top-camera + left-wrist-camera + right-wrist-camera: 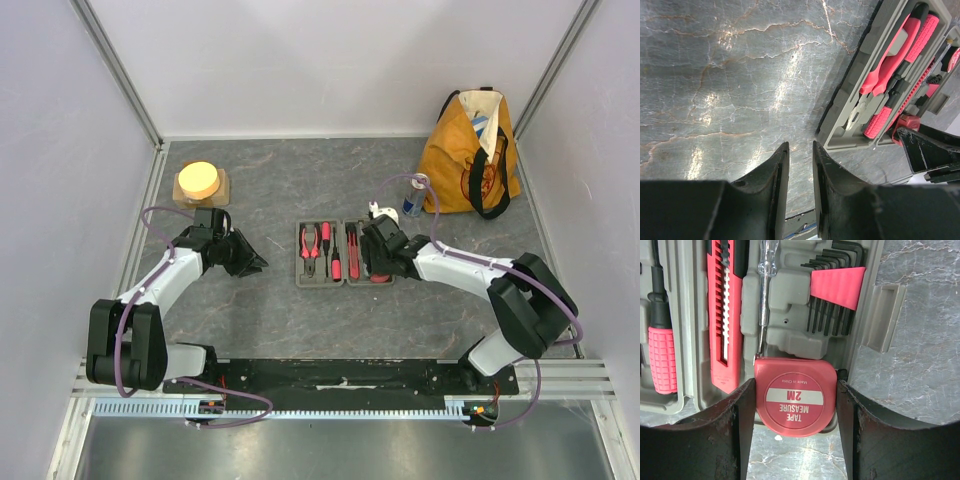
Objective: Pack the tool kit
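The tool kit (303, 281) lies open and flat at the table's centre, a grey case (850, 100) with red-handled pliers (310, 245) in its left half. My right gripper (375, 265) is shut on the round red tape measure (794, 397), both fingers pressed to its sides at the near right corner of the case (790, 295). Beside it lie a red cutter (722, 315), a clear-handled screwdriver (765, 290) and hex keys (837, 287). My left gripper (255, 265) hovers over bare table left of the case, its jaws (800, 145) a narrow gap apart with nothing between.
An orange tote bag (470, 150) stands at the back right, with a small bottle (412, 203) in front of it. A wooden block with a yellow disc (200, 183) sits at the back left. Walls enclose the table.
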Action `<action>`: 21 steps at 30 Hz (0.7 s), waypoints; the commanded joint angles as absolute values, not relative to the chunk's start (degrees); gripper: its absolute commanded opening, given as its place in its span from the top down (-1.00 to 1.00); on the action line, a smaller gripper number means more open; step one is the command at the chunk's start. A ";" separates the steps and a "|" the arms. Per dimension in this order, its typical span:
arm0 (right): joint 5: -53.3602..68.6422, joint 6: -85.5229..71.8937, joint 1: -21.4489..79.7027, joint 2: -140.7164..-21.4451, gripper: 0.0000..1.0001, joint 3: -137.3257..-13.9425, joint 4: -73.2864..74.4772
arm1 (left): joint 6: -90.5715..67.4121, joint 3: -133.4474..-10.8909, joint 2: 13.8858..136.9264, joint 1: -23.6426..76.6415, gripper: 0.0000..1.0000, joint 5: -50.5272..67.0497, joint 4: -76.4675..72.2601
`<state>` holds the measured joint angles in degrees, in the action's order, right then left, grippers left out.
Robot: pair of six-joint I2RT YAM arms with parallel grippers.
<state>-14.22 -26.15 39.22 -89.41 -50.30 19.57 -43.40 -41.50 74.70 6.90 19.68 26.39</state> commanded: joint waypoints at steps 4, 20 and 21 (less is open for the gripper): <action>-20.83 -28.56 40.52 -88.24 0.15 -46.15 12.66 | -41.84 -42.45 74.79 7.21 0.38 20.92 24.70; -25.05 -29.88 42.01 -81.74 -0.76 -48.68 17.83 | -41.92 -41.92 73.92 7.21 0.38 20.92 25.05; -25.05 -29.62 42.01 -81.39 -0.77 -49.47 18.62 | -41.84 -41.92 73.92 7.29 0.38 20.92 25.05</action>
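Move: Between the right fingers the tape measure is already held, its middle practically at the hand point and barely below, in the near end of the kit's right half. The hex keys lie some 7 cm ahead and 1 cm right of this hand, the red utility knife about 4 cm ahead and 5 cm left, the red-handled screwdriver 2 cm ahead and 9 cm left. From the left hand the tape measure is roughly 23 cm to the right, 1 cm back and 4 cm lower. Tilting almost on the spot, the right hand keeps its grip on the tape measure and swings its fingers outward by some 5 to 10 degrees, edging barely half a centimetre forward in the recess. Then the fingers open, come free of the tape measure on both sides and rise about 1 cm straight off it. ##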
